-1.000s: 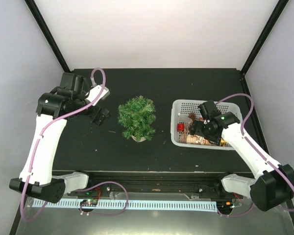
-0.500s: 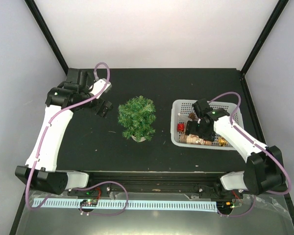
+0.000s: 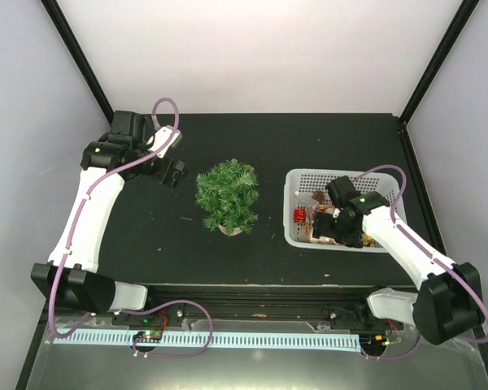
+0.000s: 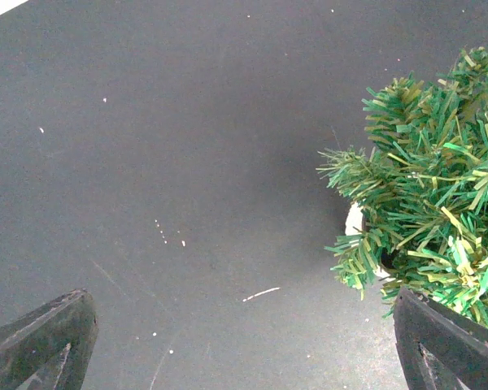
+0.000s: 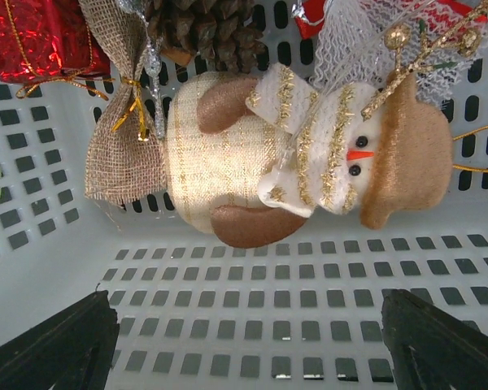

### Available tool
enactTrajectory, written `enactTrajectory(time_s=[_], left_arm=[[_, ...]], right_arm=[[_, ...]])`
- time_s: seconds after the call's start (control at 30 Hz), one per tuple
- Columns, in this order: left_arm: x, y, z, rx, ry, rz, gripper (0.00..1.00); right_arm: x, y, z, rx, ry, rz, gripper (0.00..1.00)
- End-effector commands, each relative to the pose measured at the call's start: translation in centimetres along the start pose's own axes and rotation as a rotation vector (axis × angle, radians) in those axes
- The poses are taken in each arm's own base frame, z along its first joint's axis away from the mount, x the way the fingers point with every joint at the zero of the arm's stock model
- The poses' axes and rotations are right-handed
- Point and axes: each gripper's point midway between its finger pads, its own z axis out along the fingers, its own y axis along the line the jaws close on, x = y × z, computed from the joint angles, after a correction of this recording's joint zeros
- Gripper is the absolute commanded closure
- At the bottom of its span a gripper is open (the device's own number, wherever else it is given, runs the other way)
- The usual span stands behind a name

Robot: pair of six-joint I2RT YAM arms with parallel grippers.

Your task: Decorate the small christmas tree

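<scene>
The small christmas tree [image 3: 227, 196], bushy and green on a whitish round base, stands mid-table; the left wrist view shows its branches [image 4: 433, 207] at the right edge. My left gripper [image 3: 172, 172] hovers just left of the tree, open and empty [image 4: 244, 353]. My right gripper [image 3: 326, 227] reaches down into the white basket [image 3: 342, 172], open and holding nothing [image 5: 248, 345]. Just beyond its fingertips lies a snowman ornament [image 5: 309, 162] in a tan hat, on its side. A red gift box [image 5: 41, 36], a burlap bag [image 5: 122, 138] and a pine cone [image 5: 207, 28] lie behind it.
The basket's near perforated wall [image 5: 268, 284] lies right under my right fingers. A black frame rail [image 3: 252, 292] runs along the table's near edge, with the arm bases on it. Bare black mat [image 4: 187, 162] lies under my left gripper.
My left arm has swung back a little. My right gripper has shifted inside the basket toward its near wall. Nothing was picked up.
</scene>
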Motion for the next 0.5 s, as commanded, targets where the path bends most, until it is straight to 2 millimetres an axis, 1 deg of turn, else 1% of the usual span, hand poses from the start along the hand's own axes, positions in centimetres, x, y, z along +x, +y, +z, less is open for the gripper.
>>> enactTrajectory(time_s=[0.0,0.07,0.1,0.17,0.23,0.27,0.37,0.47], left_arm=[[-0.9,0.6,-0.2,-0.021,-0.035,-0.027,0.01],[-0.9,0.7,0.1,-0.023,-0.03,-0.028,0.01],[-0.9,0.7,0.2,-0.022,-0.03,-0.028,0.01],[-1.0,0.8,0.5,-0.021,-0.028,-0.031,0.01],[-1.2,0.9,0.7,-0.021,-0.026,-0.041,0.01],[-1.3,1.0,0.7,-0.02,-0.024,-0.046,0.01],[-1.6,1.1,0.7,-0.023,-0.026,-0.058,0.01],[-1.7,1.1,0.5,-0.021,-0.033,-0.068,0.01]], right_arm=[[2.6,-0.7,-0.3,-0.019,0.075,-0.015,0.1],[2.6,-0.9,-0.7,-0.009,0.068,-0.007,0.11],[2.2,-1.1,-1.1,0.003,0.045,-0.002,0.11],[0.5,-0.9,-2.4,0.015,-0.023,0.007,0.11],[-1.4,-0.1,-3.6,0.011,-0.075,0.023,0.12],[-2.4,0.3,-4.0,0.007,-0.088,0.036,0.13],[-4.8,2.0,-4.5,-0.033,-0.084,0.085,0.25],[-6.9,3.6,-4.4,-0.129,-0.063,0.165,0.4]])
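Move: My right hand's open fingers are down inside the basket, its near wall about 1 cm behind them and centred some 3 cm to the right. The snowman lies about 4 cm ahead, 2 cm right and 4 cm below the hand; the lower pine cone is 8 cm ahead and 2 cm left, the red gift 8 cm ahead and 7 cm left. From my left hand the snowman is roughly 43 cm right, 9 cm back and 23 cm below. I keep my right fingers against the basket's near wall and draw back a last 1.5 cm or so, pulling it towards me. Then I reverse, come free of the wall, and rise quickly about 5 cm while swinging some 6 cm forward over the snowman, fingers pointing down and closing partway on nothing. ##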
